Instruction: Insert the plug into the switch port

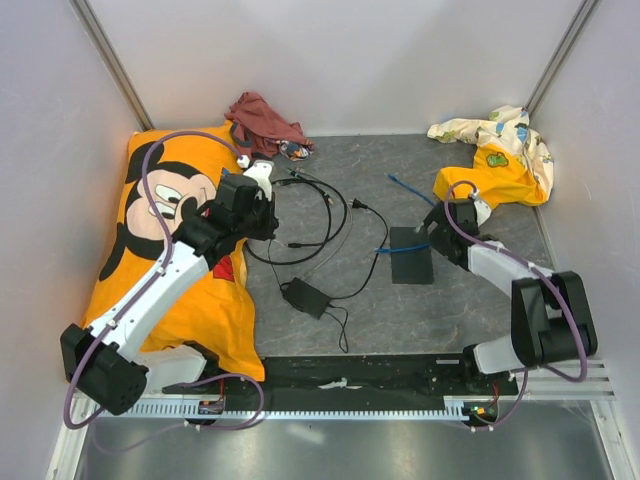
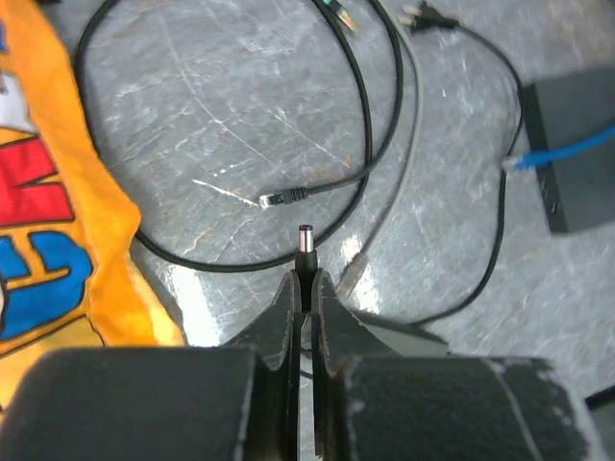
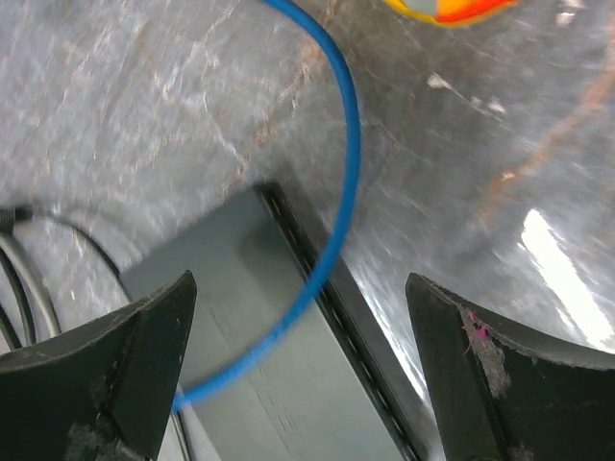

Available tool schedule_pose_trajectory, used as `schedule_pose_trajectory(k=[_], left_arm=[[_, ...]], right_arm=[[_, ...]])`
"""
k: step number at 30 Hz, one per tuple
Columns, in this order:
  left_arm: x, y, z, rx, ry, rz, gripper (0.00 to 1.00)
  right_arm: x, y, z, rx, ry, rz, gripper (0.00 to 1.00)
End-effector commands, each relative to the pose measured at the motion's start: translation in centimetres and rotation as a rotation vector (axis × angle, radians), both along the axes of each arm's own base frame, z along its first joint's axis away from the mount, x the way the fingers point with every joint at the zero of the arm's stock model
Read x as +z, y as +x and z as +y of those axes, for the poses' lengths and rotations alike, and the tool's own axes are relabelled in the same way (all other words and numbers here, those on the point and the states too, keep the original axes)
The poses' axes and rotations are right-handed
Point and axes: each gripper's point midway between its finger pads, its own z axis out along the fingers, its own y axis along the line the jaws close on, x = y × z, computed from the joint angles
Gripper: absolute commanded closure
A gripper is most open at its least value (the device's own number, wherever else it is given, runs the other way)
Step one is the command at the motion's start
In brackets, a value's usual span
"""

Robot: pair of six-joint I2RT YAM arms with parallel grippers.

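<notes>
My left gripper [image 2: 307, 280] is shut on the black barrel plug [image 2: 307, 248], whose metal tip sticks out ahead of the fingertips, above the grey table. In the top view the left gripper [image 1: 266, 218] hangs at the pillow's right edge, left of the cable loops. The switch [image 1: 411, 256] is a flat black box at centre right, also seen at the right edge of the left wrist view [image 2: 577, 144]. A blue cable [image 2: 567, 152] lies across its top. My right gripper [image 3: 300, 284] stands wide open just above the switch [image 3: 259, 355] and its port edge [image 3: 332, 298]. Which socket is the switch port I cannot tell.
A black adapter brick [image 1: 306, 296] with cord lies in the middle. Black cable loops [image 1: 322, 215] lie between my left gripper and the switch. A Mickey pillow [image 1: 165, 240] fills the left side. Red cloth [image 1: 265, 120] and yellow cloth [image 1: 500, 155] lie at the back.
</notes>
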Motion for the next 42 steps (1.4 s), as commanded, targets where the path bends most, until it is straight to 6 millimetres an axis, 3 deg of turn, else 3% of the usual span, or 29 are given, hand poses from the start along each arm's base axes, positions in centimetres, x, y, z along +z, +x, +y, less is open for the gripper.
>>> schedule_pose_trajectory(k=[1,4,5,7,8,9,10,11,13,14,16,19,20,21,22,24,25,26,28,29,31,32,34,36,37,38,42], left_arm=[[-1.1,0.0,-0.6,-0.160,0.084,-0.022,0.98],[-2.2,-0.2,-0.5,-0.167,0.095,-0.018,0.98],[-2.3,-0.2,-0.4,-0.165,0.099,-0.016,0.98],[-2.2,-0.2,-0.2,-0.157,0.104,-0.022,0.99],[-2.2,-0.2,-0.1,-0.150,0.109,-0.027,0.98],[-2.1,-0.1,0.1,-0.146,0.112,-0.032,0.98],[-2.1,-0.2,0.2,-0.142,0.114,-0.034,0.98],[-2.2,-0.2,0.3,-0.139,0.117,-0.035,0.99],[-2.3,-0.3,0.4,-0.135,0.115,-0.035,0.99],[-2.2,-0.4,0.4,-0.135,0.113,-0.039,0.99],[-2.2,-0.4,0.4,-0.134,0.112,-0.040,0.99],[-2.1,-0.7,0.2,-0.147,0.100,-0.040,0.98],[-2.0,-0.8,0.0,-0.159,0.091,-0.039,0.98],[-1.9,-0.9,-0.1,-0.164,0.086,-0.042,0.98],[-1.9,-0.9,-0.1,-0.164,0.086,-0.042,0.99],[-2.1,-1.3,-1.1,-0.220,0.060,-0.026,0.98],[-2.1,-1.5,-1.5,-0.243,0.053,-0.025,0.99],[-2.1,-1.8,-2.2,-0.278,0.041,-0.020,0.98],[-2.4,-2.3,-3.4,-0.339,0.053,-0.016,0.98],[-2.5,-2.5,-3.9,-0.362,0.061,-0.017,0.98],[-3.1,-3.2,-5.6,-0.439,0.088,-0.013,0.98],[-3.3,-3.6,-6.4,-0.462,0.091,-0.005,0.99],[-4.0,-4.3,-8.5,-0.551,0.114,0.007,0.99],[-3.9,-5.0,-10.5,-0.602,0.107,0.012,0.98],[-5.0,-5.0,-11.3,-0.613,0.121,0.043,0.98],[-5.3,-5.1,-12.0,-0.625,0.123,0.049,0.99],[-6.3,-5.0,-16.4,-0.704,0.029,0.048,0.98]], right_arm=[[1.6,4.8,1.4,-0.040,0.110,-0.113,0.02],[1.6,7.4,2.8,0.010,0.145,-0.136,0.02],[2.8,9.0,3.4,0.038,0.154,-0.175,0.02],[2.5,11.1,5.3,0.109,0.192,-0.187,0.02],[4.6,13.4,6.1,0.159,0.184,-0.249,0.02],[3.6,14.3,7.7,0.224,0.203,-0.232,0.02],[4.0,15.1,9.7,0.292,0.208,-0.245,0.02],[6.5,17.1,11.1,0.354,0.209,-0.314,0.02],[6.4,17.5,14.8,0.485,0.272,-0.328,0.02],[7.9,18.3,15.7,0.518,0.282,-0.370,0.02],[7.5,18.2,16.9,0.558,0.249,-0.355,0.02],[6.6,17.5,15.6,0.558,0.134,-0.289,0.02],[5.2,16.3,14.7,0.548,0.098,-0.233,0.02],[6.1,15.7,14.0,0.544,0.067,-0.241,0.02],[4.8,14.5,12.9,0.549,0.001,-0.206,0.02],[5.7,12.6,11.7,0.563,-0.050,-0.194,0.02],[4.7,11.3,11.0,0.581,-0.085,-0.160,0.02],[5.4,10.3,10.3,0.579,-0.114,-0.154,0.02],[4.3,8.3,9.2,0.588,-0.156,-0.107,0.02],[5.3,7.5,8.7,0.579,-0.172,-0.115,0.02],[4.9,5.8,8.1,0.582,-0.181,-0.098,0.02],[6.2,5.3,7.7,0.568,-0.188,-0.129,0.02],[5.9,3.9,7.1,0.547,-0.187,-0.119,0.02],[7.1,2.9,7.0,0.529,-0.163,-0.155,0.02],[6.6,2.0,6.8,0.529,-0.157,-0.147,0.02],[7.4,1.7,6.7,0.523,-0.155,-0.173,0.02],[7.4,0.4,5.3,0.456,-0.170,-0.193,0.02]])
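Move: The blue cable's bend lies about 8 cm ahead of the open right hand, 1 cm to its right and 6 below. The switch, a flat black box, is centred 4 cm left and 1 back; the power plug lies 13 ahead, 17 left. The left hand, holding the barrel plug 21 cm up, has the switch about 31 cm to its right, 6 ahead, and the adapter 8 right, 2 back. The blue cable is swept off the switch by the wide-open right hand, which drives some 18 cm forward and 16 left, low at first, then draws back up over the switch, turned 30 degrees counter-clockwise. The left keeps its barrel plug pinched, sinks a little, waits, then swings right, down and back towards the switch, turning clockwise. ##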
